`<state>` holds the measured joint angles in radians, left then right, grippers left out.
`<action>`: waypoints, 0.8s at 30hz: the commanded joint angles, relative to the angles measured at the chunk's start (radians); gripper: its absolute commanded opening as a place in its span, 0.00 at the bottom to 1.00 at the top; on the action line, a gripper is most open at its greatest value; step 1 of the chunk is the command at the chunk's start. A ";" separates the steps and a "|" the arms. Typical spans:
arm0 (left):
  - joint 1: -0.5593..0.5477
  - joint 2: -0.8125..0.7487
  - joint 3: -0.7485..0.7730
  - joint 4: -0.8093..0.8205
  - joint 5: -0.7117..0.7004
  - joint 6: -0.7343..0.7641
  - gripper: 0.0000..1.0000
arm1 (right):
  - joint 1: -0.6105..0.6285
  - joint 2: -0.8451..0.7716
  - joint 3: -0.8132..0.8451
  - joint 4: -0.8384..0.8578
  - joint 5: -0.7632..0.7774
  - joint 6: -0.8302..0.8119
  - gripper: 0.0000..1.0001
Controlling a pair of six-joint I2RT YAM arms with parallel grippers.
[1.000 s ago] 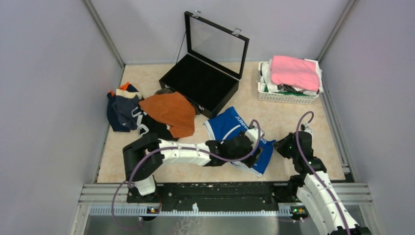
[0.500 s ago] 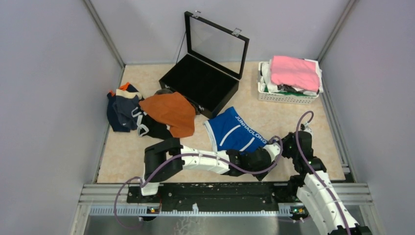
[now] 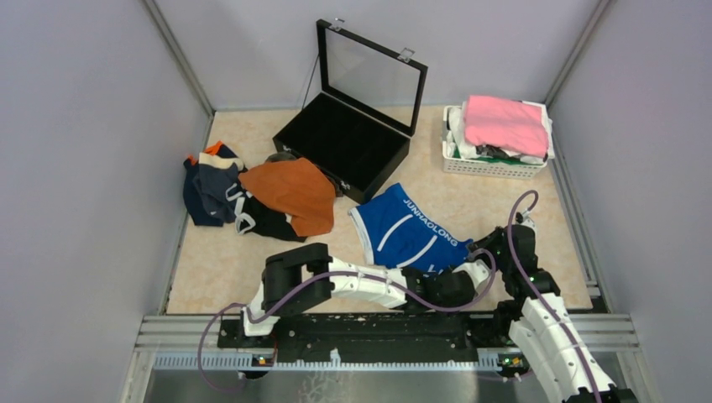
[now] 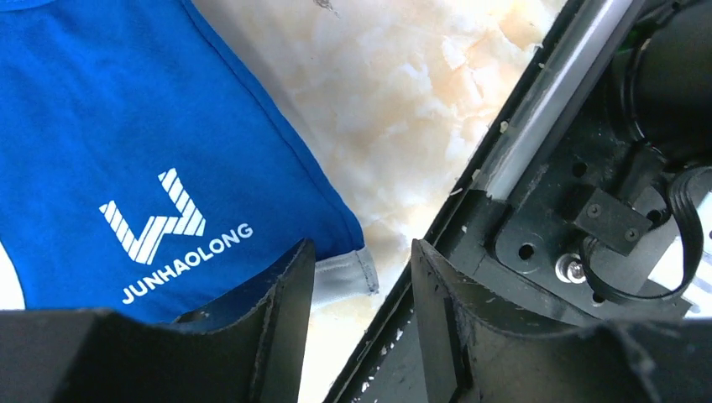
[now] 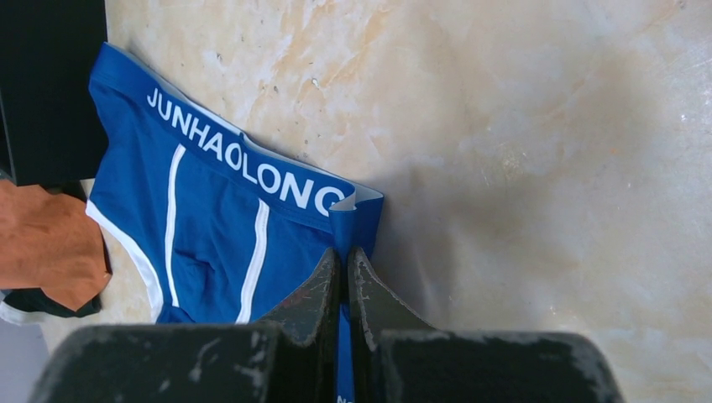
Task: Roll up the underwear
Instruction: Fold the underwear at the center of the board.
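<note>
The royal blue underwear (image 3: pixel 407 227) lies flat at mid-table, white lettering on its waistband (image 5: pixel 243 164). My right gripper (image 5: pixel 344 252) is shut on the underwear's right side edge, and blue cloth shows between its fingers; in the top view the right gripper (image 3: pixel 494 245) sits at that edge. My left gripper (image 4: pixel 361 245) is open, low over the underwear's near corner, whose grey hem (image 4: pixel 344 273) lies in the gap. From above the left gripper (image 3: pixel 474 270) is near the table's front edge. More underwear is piled far left: rust-orange (image 3: pixel 290 193), navy (image 3: pixel 206 189), black (image 3: pixel 264 220).
An open black box (image 3: pixel 340 147) with a raised glass lid stands at the back. A white basket (image 3: pixel 495 165) holding a pink cloth (image 3: pixel 506 123) sits back right. The black front rail (image 4: pixel 537 101) runs close beside the left fingers. Grey walls enclose the table.
The left arm has swung right and toward the front edge, still covering the blue underwear's near edge. Its jaws have narrowed. The right gripper has stayed put and shut.
</note>
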<state>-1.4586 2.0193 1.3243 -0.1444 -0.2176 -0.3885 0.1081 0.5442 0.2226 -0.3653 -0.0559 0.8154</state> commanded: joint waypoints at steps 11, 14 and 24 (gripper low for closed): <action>-0.011 0.055 0.047 -0.096 -0.079 0.004 0.46 | -0.007 -0.013 0.004 0.011 -0.003 -0.002 0.00; -0.015 0.060 0.042 -0.106 -0.078 -0.003 0.41 | -0.007 -0.013 0.003 0.010 -0.002 0.000 0.00; -0.019 0.050 0.034 -0.110 -0.063 0.025 0.00 | -0.007 -0.038 0.052 -0.046 0.030 0.007 0.00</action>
<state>-1.4689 2.0533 1.3636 -0.1947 -0.3073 -0.3763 0.1081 0.5243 0.2241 -0.3817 -0.0490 0.8154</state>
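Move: The lower corner of the underwear's leg hem sits almost between my open left fingertips, about 1 cm ahead and 1 cm below. The waistband corner, pinched in my right fingers, is some 13 cm ahead of my left hand and 2 cm right; the waistband's far end lies about 26 cm ahead and 15 cm left. The table's near edge runs about 3 cm behind. From my right hand, the hem corner is some 12 cm back and 2 cm left. I ease my left hand about 1 cm forward and a touch down onto the leg hem corner, fingertips swinging some 5 degrees forward, then shut the half-open fingers, slowly at first and quickly at the end, to pinch that corner close to the table. My right hand stays put and keeps its pinch on the waistband corner. ##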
